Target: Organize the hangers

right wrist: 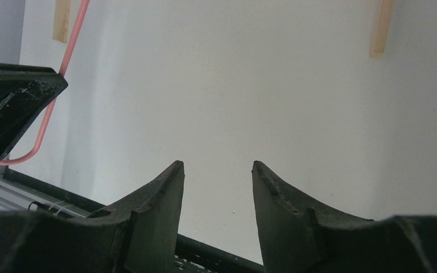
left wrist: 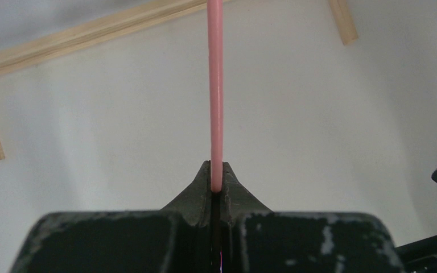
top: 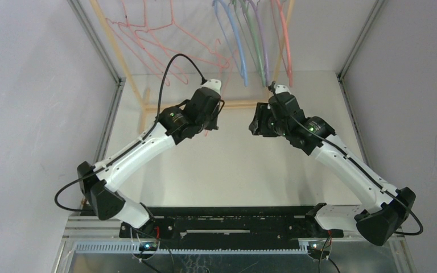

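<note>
Several salmon-pink hangers (top: 148,34) hang in a loose bunch at the back left. Blue (top: 236,45), green (top: 250,40), lavender (top: 262,45) and pink (top: 284,45) hangers hang side by side at the back right. My left gripper (top: 213,124) is shut on a salmon-pink hanger wire (left wrist: 216,85), which runs straight up from between the fingertips of the gripper (left wrist: 217,176). My right gripper (top: 255,126) faces the left one across a small gap. It is open and empty in the right wrist view (right wrist: 218,168), where the held pink hanger (right wrist: 51,114) curves past the left gripper (right wrist: 5,108).
The wooden rack frame (top: 128,68) stands at the back of the white table, with a low wooden bar (top: 239,104) behind both grippers; it also shows in the left wrist view (left wrist: 91,31). Metal posts (top: 355,45) and grey walls close in both sides.
</note>
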`<action>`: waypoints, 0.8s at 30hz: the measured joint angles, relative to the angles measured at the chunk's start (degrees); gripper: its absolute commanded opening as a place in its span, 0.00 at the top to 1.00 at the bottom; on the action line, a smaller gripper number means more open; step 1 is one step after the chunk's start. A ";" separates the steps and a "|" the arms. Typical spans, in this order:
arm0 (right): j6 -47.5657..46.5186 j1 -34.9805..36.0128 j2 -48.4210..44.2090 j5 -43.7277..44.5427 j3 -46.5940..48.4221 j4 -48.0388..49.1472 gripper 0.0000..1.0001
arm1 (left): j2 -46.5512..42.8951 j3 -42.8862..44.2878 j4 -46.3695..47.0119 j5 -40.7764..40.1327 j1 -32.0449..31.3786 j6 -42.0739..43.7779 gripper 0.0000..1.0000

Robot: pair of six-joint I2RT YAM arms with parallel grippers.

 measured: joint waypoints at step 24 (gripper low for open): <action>-4.57 -6.56 -1.92 -10.93 -5.64 0.22 0.46 | 4.59 5.46 -7.08 -5.55 -12.07 -6.45 1.00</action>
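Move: The left hand holds a pink hanger near one corner, with the open right gripper about 13 cm to its right, roughly level in reach and height. The blue hanger on the rail is some 16 cm ahead, 6 cm right and well above; the rack's base bar is about 15 cm straight ahead, 25 cm below. From the right hand, the held hanger's middle is some 10 cm ahead and 11 cm left, slightly above. Left hand, still pinching pink hanger, goes about 5 cm back and right towards open right hand, sinking 3 cm. ##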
